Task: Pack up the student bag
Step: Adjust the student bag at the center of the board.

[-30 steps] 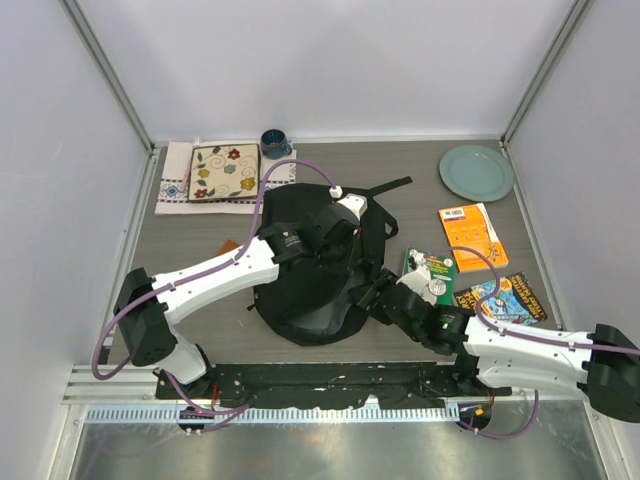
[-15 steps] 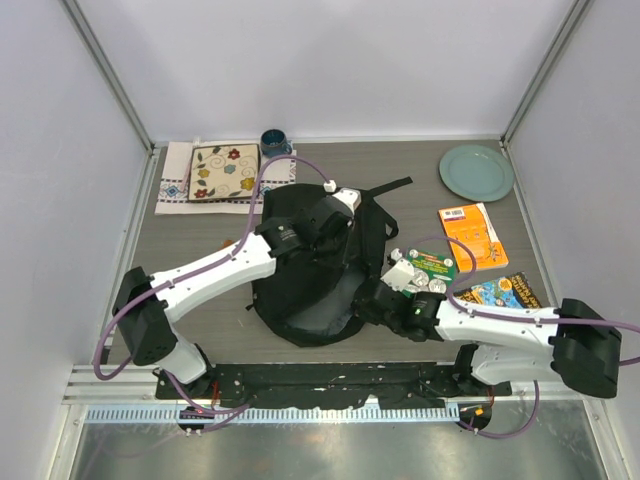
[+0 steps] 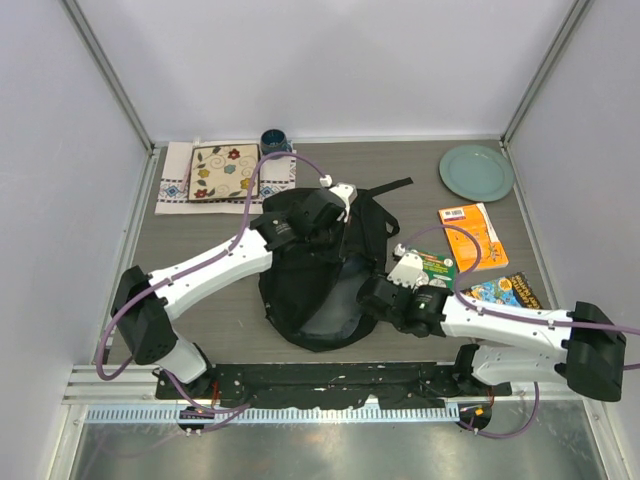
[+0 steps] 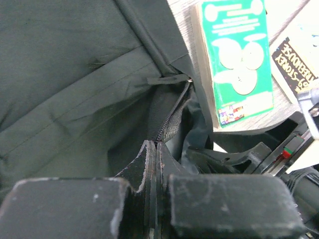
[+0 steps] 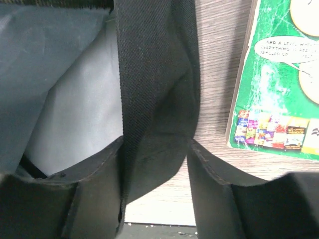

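Note:
The student bag is a black backpack lying mid-table, its mouth gaping so grey lining shows. My left gripper hangs over the bag's upper part. In the left wrist view its fingers are pressed together on the bag's zip edge. My right gripper is at the bag's right edge. Its jaws stand apart around a black woven strap that runs down between the fingertips.
A green book lies just right of the bag, close to the right gripper. An orange book, a dark comic and a teal plate lie farther right. A patterned tile on a cloth and a blue mug sit back left.
The left gripper has moved slightly back-left with the bag's edge, widening the mouth. The right arm turned and shifted slightly at the bag's strap.

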You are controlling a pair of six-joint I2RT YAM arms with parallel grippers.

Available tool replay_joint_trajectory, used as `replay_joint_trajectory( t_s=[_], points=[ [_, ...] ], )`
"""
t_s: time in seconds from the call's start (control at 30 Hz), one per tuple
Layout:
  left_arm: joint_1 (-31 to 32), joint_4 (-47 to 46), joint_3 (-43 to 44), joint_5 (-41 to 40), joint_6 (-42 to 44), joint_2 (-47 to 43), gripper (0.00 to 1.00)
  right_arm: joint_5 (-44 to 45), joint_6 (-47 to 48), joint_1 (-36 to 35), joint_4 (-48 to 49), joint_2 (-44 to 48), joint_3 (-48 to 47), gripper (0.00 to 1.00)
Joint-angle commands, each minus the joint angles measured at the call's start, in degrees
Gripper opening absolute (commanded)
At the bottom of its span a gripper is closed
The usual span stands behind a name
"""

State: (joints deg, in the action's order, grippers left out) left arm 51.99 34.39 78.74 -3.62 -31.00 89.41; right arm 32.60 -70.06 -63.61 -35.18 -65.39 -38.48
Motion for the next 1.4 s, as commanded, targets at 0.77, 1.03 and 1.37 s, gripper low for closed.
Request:
replay_joint_trajectory(
  t_s=[0.77, 1.03, 1.37],
  points=[
    [-0.39, -6.27, -6.67, 5.73, -2.48, -7.67, 0.02, 5.91, -16.06, 3.66, 23.49, 31.99, 11.68, 0.85],
    [-0.39, -7.41, -7.28, 6.25, -2.31, -8.19, 0.01, -13.15, -19.76, 13.77, 30.75, 21.71, 9.38, 0.86],
    [-0.39, -7.76, -7.55, 6.43, -1.6, -9.16, 0.01, -24.86, -24.95, 18.7, 44.14, 11.16, 10.97, 0.86]
  ],
)
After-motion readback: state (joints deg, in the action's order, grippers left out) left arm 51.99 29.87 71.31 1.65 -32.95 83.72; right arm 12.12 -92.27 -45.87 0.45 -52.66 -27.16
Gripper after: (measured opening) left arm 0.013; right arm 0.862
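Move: The right hand, half open around the bag's near right edge, has the rim below the left fingertips as its goal: about 8 cm ahead, 6 cm to its left and 8 cm higher. The grey lining shows some 8 cm to its left, 2 cm back and 4 cm below; the green book lies about 15 cm to its right, 2 cm ahead and 5 cm lower. The left hand already pinches the rim, with that goal 2 cm straight below its hand point. Straight up first, the right hand leaves the bag's near right edge by roughly 9 cm, opening wide; after a small dip it swings forward about 6 cm and then left about 4, towards the rim below the left fingertips. Its left side rolls up some 50 degrees on the way, so the spread fingers come to straddle the rim. The left fingers keep their pinch and ease back a couple of centimetres. ##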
